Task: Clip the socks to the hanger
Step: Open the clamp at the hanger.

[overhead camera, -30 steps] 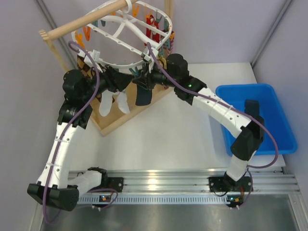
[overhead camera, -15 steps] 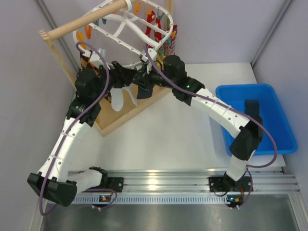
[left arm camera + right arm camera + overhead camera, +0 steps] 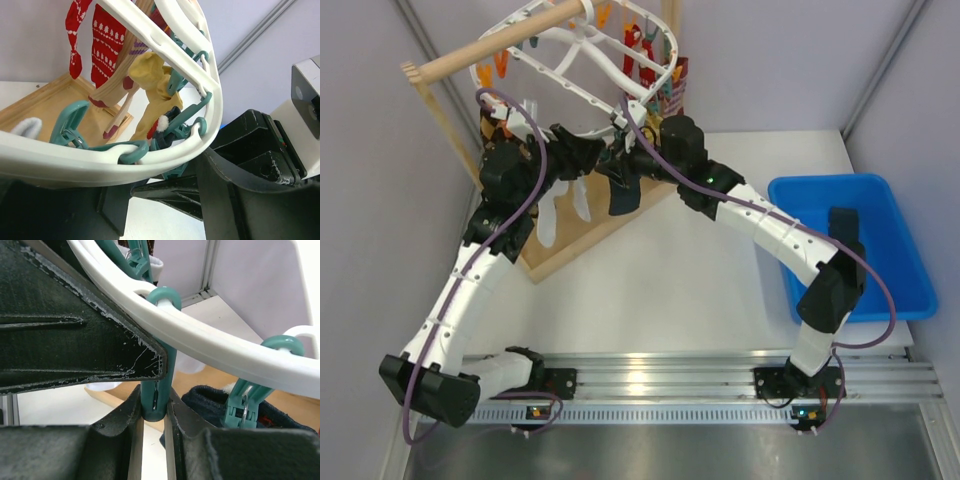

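Note:
The white hanger (image 3: 570, 60) hangs from a wooden rod, its rim (image 3: 210, 340) ringed with teal and orange clips. My right gripper (image 3: 620, 165) is shut on a teal clip (image 3: 156, 390) under the rim. A dark navy sock (image 3: 620, 195) hangs just beside it, next to another teal clip (image 3: 244, 407). My left gripper (image 3: 582, 155) is open, and the rim (image 3: 75, 165) lies across its spread jaws without being pinched. Two white socks (image 3: 552, 215) dangle below. A red patterned sock (image 3: 107, 45) and a yellow sock (image 3: 152, 85) hang on the far side.
The wooden rod (image 3: 490, 45) and its wooden base (image 3: 595, 228) stand at the back left against the wall. A blue bin (image 3: 850, 240) sits at the right, beside the right arm's elbow. Both grippers crowd together under the hanger's near rim.
My left arm has shifted slightly at the hanger's rim. The hanger has shifted slightly back. My right gripper has stayed on its clip.

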You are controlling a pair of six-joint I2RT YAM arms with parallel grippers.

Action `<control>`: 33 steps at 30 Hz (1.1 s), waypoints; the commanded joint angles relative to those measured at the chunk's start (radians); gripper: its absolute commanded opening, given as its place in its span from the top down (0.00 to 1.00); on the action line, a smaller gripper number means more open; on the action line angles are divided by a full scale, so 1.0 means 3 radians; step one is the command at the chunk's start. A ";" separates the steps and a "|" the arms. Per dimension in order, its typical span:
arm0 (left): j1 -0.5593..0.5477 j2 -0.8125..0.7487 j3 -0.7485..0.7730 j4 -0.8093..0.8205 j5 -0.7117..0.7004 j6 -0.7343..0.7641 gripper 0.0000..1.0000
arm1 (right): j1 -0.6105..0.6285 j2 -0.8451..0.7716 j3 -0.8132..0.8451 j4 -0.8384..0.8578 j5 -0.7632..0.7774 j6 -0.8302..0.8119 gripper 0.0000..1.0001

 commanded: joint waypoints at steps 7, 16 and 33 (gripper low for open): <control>0.0019 0.0178 0.0114 0.0387 -0.0122 -0.0017 0.76 | 0.0097 -0.0096 -0.0094 0.0165 -0.0076 -0.0093 1.00; 0.0025 0.0142 0.0063 0.0264 -0.0045 0.0014 1.00 | -0.0011 -0.0208 -0.0201 0.0109 -0.0147 -0.0048 0.58; 0.0030 0.0132 0.0001 0.0264 0.0032 0.0095 1.00 | -0.1692 -0.1047 -0.0737 -0.0755 -0.1262 0.0193 0.00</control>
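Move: The teal clamp on the hanger's rim sits about 1 cm ahead and 1 cm right of the left hand point, level with it, between its open fingers. The right fingers already hold this clamp, right at their hand point. From the left hand, the dark sock hangs about 4 cm to the right, 1 cm ahead and 7 below; the nearest white sock about 4 cm left, level fore and aft, 8 below. Left fingers close on the rim clamp; right ones open, dip about 3 cm, then sweep some 16 cm right. ##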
